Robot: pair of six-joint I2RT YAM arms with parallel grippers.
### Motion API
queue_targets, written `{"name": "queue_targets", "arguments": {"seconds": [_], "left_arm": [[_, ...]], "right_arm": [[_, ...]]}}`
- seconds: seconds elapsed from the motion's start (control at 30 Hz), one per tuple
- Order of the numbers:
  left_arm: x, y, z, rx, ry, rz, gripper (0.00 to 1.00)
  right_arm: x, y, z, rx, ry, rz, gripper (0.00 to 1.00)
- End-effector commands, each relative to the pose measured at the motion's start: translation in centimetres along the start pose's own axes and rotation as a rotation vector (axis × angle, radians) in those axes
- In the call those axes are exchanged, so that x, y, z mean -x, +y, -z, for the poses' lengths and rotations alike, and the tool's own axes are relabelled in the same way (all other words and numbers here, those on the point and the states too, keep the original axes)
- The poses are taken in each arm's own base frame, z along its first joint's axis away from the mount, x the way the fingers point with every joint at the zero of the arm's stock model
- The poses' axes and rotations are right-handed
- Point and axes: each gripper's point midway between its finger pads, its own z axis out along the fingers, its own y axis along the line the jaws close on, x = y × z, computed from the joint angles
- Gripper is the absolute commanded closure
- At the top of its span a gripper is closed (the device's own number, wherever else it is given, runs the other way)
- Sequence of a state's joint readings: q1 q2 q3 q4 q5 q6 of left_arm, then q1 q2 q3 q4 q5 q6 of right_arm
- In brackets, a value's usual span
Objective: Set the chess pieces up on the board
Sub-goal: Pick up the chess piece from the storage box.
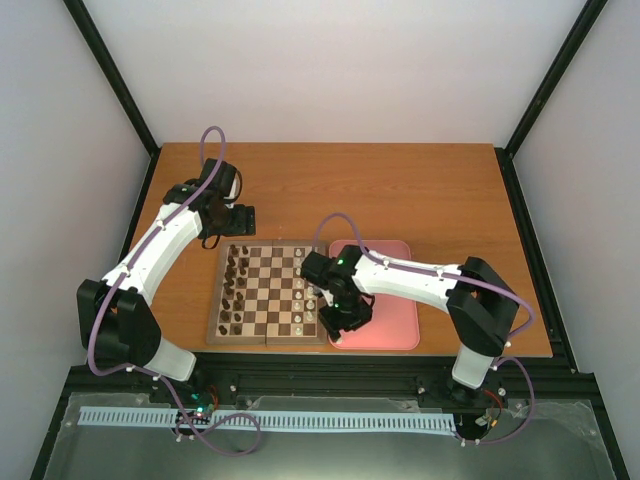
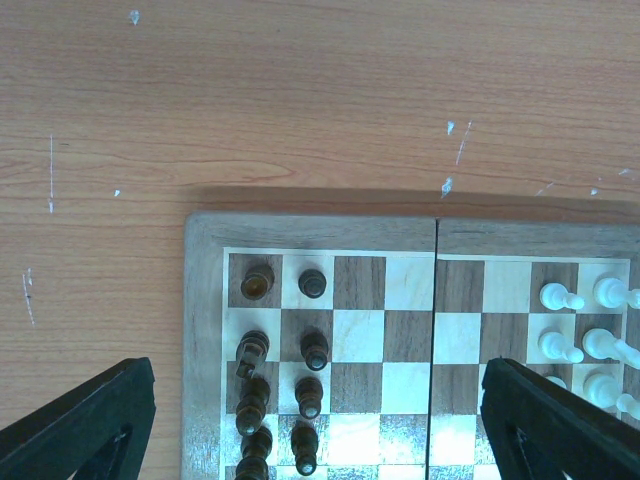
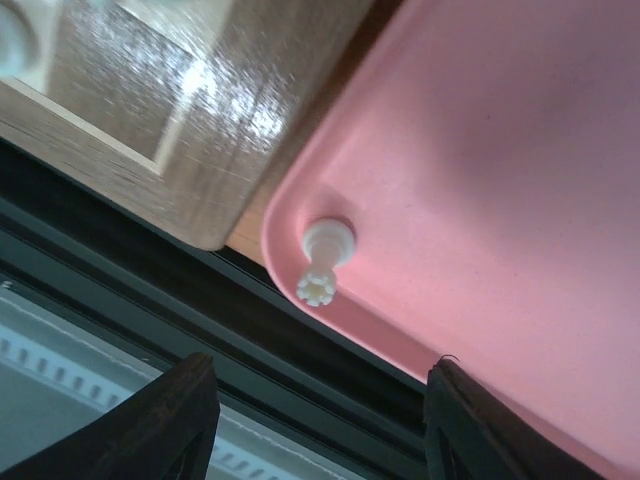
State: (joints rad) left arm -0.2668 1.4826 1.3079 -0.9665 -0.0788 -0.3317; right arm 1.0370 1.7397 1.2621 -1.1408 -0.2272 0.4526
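The board (image 1: 266,335) lies between the arms, with cream-white chess pieces (image 1: 303,300) along its right side and dark ones (image 1: 236,288) along its left. One white crowned piece (image 3: 322,262) stands upright in the near-left corner of the pink tray (image 3: 500,150). My right gripper (image 3: 320,420) hovers open just over that corner with nothing between its fingers; the piece sits slightly ahead of them. Over the board's far edge my left gripper (image 2: 320,430) is open and empty. White pieces (image 2: 578,298) show at the right of the left wrist view, on the board (image 2: 310,232).
The pink tray (image 1: 395,300) sits against the board's right side. Dark pieces (image 2: 310,350) stand in two columns below the left gripper. The board's corner (image 3: 190,120) and the table's black front rail (image 3: 150,300) lie close to the right gripper.
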Motion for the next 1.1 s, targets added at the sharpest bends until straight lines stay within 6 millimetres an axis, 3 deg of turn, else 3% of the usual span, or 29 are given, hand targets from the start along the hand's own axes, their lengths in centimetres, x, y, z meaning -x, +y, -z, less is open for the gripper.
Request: {"name": "queue_targets", "arguments": {"seconds": [0.0, 0.2, 0.47, 0.8, 1.07], "left_arm": [[0.7, -0.2, 0.9, -0.011, -0.032, -0.018, 0.00], [0.6, -0.1, 1.0, -0.007, -0.034, -0.018, 0.00], [0.6, 0.0, 1.0, -0.001, -0.032, -0.019, 0.00], [0.7, -0.1, 0.6, 0.000, -0.024, -0.020, 0.00], [0.7, -0.2, 0.2, -0.002, -0.016, -0.020, 0.00]], "right_arm": [[0.0, 0.3, -1.3, 0.024, -0.009, -0.002, 0.44], [1.1, -0.1, -2.5, 0.022, -0.021, 0.011, 0.47], [1.4, -1.0, -4.0, 0.012, -0.002, 0.003, 0.59], [1.5, -1.5, -4.5, 0.014, 0.012, -0.006, 0.80], [1.4, -1.3, -3.5, 0.012, 0.005, -0.018, 0.91]]}}
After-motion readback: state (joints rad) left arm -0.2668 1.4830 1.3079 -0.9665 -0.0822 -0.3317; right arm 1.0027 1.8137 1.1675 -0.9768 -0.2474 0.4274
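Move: Just under the right hand, roughly 1 cm ahead and 5 cm down, the white rook stands alone in the near left corner of the storage box. The board's near right corner is some 3 cm left and 1 cm back. The last placed piece lies about 4 cm ahead and 7 cm left, and the end pawn 3 cm ahead and 10 cm left, both only 2 cm lower. From the left hand the rook is about 22 cm back, 22 cm right and 15 cm below. Sinking about 4 cm onto the rook with the fingers still pointing down, the right hand eases some 1 cm forward to line up. Its half-open fingers start closing on the way down and, once low, shut on the rook's upper part from both sides and pinch it. ##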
